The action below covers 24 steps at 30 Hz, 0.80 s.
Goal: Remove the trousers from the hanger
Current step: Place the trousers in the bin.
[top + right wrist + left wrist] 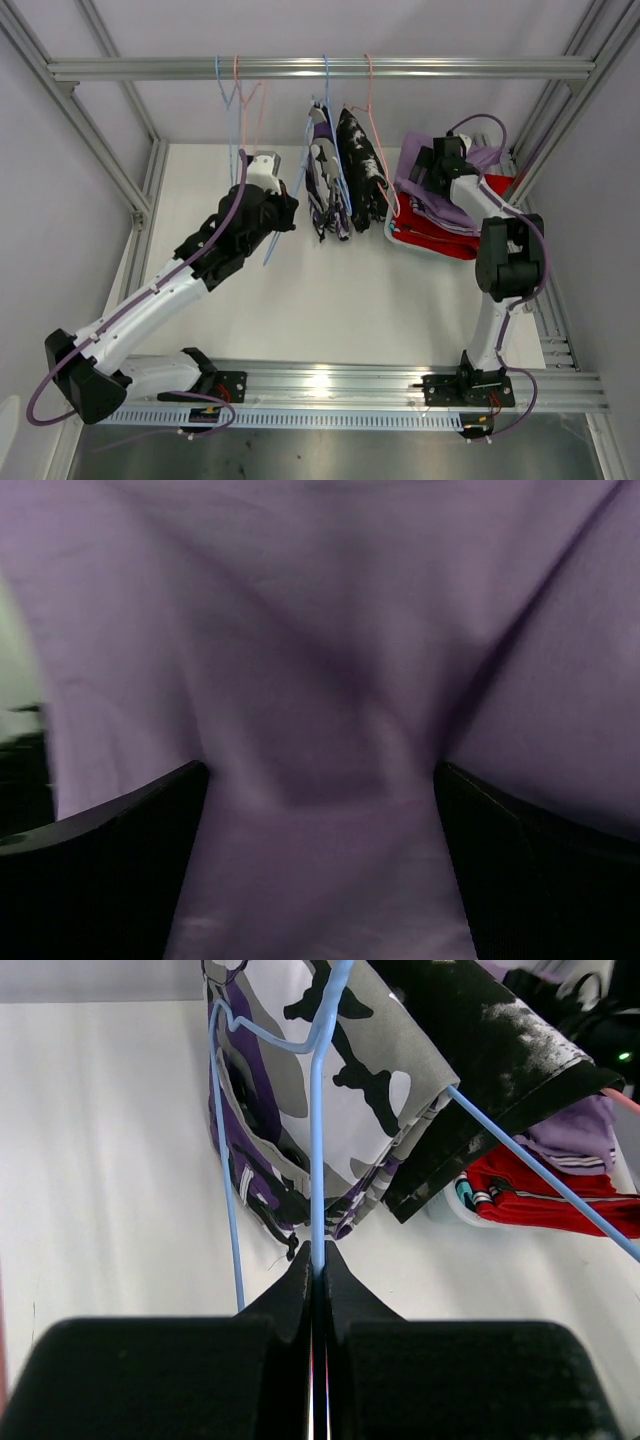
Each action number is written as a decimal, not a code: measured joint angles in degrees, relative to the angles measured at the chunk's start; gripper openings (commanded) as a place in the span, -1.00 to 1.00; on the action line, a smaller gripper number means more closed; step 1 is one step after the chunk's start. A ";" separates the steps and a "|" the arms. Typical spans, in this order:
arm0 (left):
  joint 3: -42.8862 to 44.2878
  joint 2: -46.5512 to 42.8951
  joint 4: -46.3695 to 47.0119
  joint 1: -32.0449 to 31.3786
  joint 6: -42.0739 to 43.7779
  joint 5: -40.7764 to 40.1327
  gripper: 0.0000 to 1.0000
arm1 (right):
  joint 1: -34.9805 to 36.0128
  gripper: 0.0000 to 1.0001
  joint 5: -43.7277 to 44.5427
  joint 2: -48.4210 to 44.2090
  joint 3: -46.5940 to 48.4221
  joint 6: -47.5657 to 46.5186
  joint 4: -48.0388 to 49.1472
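Note:
The purple-white-black print trousers (326,190) (330,1070) hang on a blue hanger (317,1160) from the rail. My left gripper (285,212) (317,1252) is shut on that hanger's lower wire. Black trousers with white blotches (362,170) (500,1050) hang beside them on a pink hanger (372,100). Lilac trousers (440,205) (320,630) lie on red trousers (440,238) (540,1195) in a pile at the right. A teal edge (465,1192) peeks out under them. My right gripper (434,165) (320,780) stands open, pressed into the lilac cloth, which fills the space between its fingers (120,860).
Two bare hangers, blue (222,85) and pink (243,100), hang on the aluminium rail (150,68) at the left. Frame posts (100,150) stand at both sides. The white table (330,300) stretches in front of the hanging clothes.

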 measured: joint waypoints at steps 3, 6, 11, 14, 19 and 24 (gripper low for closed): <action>0.00 -0.31 0.00 0.07 0.02 0.26 -1.00 | -0.07 0.99 -0.57 2.03 -0.04 0.81 -0.46; 0.00 -0.55 0.00 0.09 0.00 0.33 -0.99 | 0.02 0.99 -0.85 0.74 1.27 0.87 -2.56; 0.00 -0.79 0.00 0.15 0.02 0.44 -0.99 | 0.39 0.99 -1.07 -3.74 5.42 0.74 -8.02; 0.00 -0.81 0.00 0.15 0.00 0.44 -0.99 | 0.52 0.99 -1.14 -8.83 8.66 0.52 -9.88; 0.00 -0.87 0.00 0.15 0.02 0.46 -0.99 | 0.46 0.99 -1.92 -19.34 5.81 0.37 -8.50; 0.00 -1.44 0.00 0.15 0.02 0.44 -1.00 | 0.15 0.99 -4.39 -22.21 -6.97 0.85 -4.90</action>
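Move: The purple trousers lie in the bin right under the right hand, their middle about 4 cm back, 1 cm to the right and 3 cm below; the red trousers show beneath them, some 10 cm back, 6 cm right and 6 cm below. The black-and-white trousers hang about 15 cm to this hand's left, 4 cm back and 12 cm higher. From the left hand, the purple trousers lie roughly 34 cm right, 14 cm ahead and 20 cm below. With its fingers wide open and already on the purple cloth, the right hand pushes down another 2 cm into the bin, then reverses and comes up off the trousers by about 20 cm, drawing back towards the base as its fingers tip up some 15 degrees. Right at the end, still drawing back, it turns downwards again over the trousers, sinking about 6 cm with the fingers tipping partly back down, open all the while and short of the cloth. ##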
